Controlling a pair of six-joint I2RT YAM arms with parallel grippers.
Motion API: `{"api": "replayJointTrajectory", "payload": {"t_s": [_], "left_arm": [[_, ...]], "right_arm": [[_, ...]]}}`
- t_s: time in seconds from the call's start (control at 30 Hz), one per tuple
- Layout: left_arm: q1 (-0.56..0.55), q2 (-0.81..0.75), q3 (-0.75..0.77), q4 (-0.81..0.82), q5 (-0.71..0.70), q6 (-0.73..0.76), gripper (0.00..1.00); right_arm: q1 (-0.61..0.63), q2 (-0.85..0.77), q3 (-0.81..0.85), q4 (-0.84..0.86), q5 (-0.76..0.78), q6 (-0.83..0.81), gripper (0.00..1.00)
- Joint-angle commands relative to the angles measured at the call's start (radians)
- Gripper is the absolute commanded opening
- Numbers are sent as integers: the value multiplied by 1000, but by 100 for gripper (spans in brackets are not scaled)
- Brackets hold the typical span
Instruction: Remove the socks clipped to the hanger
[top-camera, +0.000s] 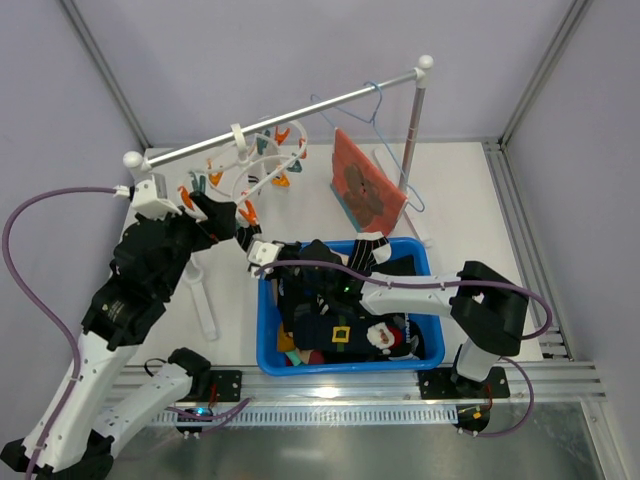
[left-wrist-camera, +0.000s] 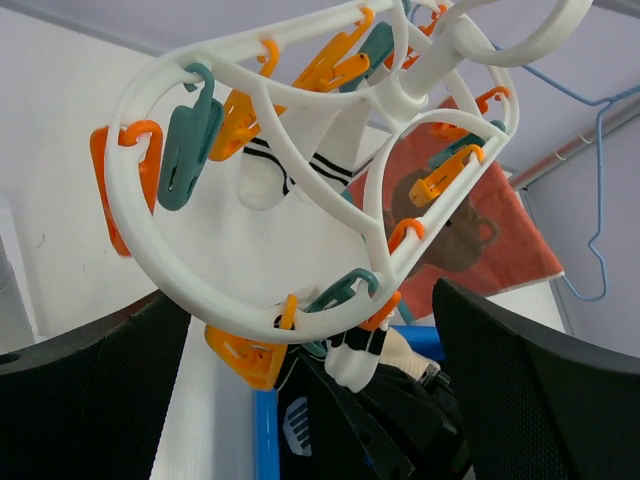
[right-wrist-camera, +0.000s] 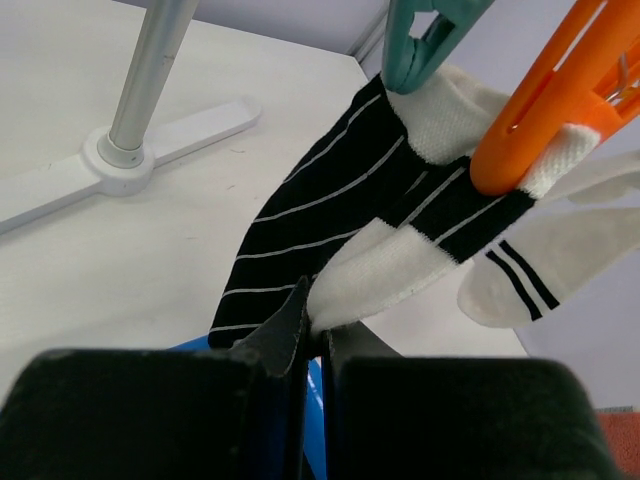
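Observation:
The white oval hanger (top-camera: 262, 160) hangs from the rail, with orange and teal pegs; it fills the left wrist view (left-wrist-camera: 250, 300). My right gripper (top-camera: 262, 255) (right-wrist-camera: 318, 330) is shut on the white heel of a black striped sock, which an orange peg (right-wrist-camera: 540, 110) still clips. The same black striped sock (right-wrist-camera: 320, 210) also hangs from a teal peg (right-wrist-camera: 420, 40). A white sock (right-wrist-camera: 540, 270) hangs at the right, also seen in the left wrist view (left-wrist-camera: 270, 180). My left gripper (top-camera: 222, 215) (left-wrist-camera: 310, 400) is open, its fingers (left-wrist-camera: 90, 400) wide apart just below the ring's near edge.
A blue bin (top-camera: 268, 330) with several dark clothes sits under my right arm. An orange bear-print cloth (top-camera: 365, 185) hangs on a pale-blue wire hanger (top-camera: 385, 120) at the rail's right end. The rack's post (top-camera: 412, 130) and foot (right-wrist-camera: 130, 160) stand on the white table.

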Motion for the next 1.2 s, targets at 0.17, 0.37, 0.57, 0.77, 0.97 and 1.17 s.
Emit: {"api": "replayJointTrajectory", "payload": {"t_s": [0.17, 0.37, 0.57, 0.77, 0.97, 1.17], "left_arm": [[-9, -71, -81, 287, 138, 125, 100], [-9, -164, -155, 341, 279, 97, 100], [-9, -114, -168, 298, 300, 154, 100], [-9, -206, -404, 525, 399, 200, 100], [-9, -338, -538, 629, 462, 205, 100], [-9, -333, -624, 758, 529, 226, 99]], "right_arm": [[-16, -9, 41, 12, 8, -19, 4], [-24, -17, 57, -11, -10, -20, 4], [-25, -70, 72, -32, -30, 23, 4], [-24, -207, 41, -75, -76, 95, 4], [-24, -271, 53, -131, -73, 150, 4], [-24, -296, 63, -161, -99, 198, 4]]}}
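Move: The sock's orange clip, on the near rim of the hanger ring, lies about 4 cm ahead of the open left hand, 4 cm to its right and 4 cm below; the teal clip beside it is some 3 cm ahead, 2 right and 3 below, and the ring's middle about 11 cm ahead and 3 right. From the right hand, which already holds the striped sock, that orange clip is about 4 cm ahead, 2 left and 7 above, the teal one 3 ahead, 4 left and 8 above. Still pinching the clipped striped sock, the right fingers first ease slightly forward, then lift it about 10 cm, drifting right and a little back. The left hand, wide open throughout, first backs off and up, then sinks and swings right to just below the ring, beside the right gripper, turning clockwise some 25 degrees while its fingertips tip up. ##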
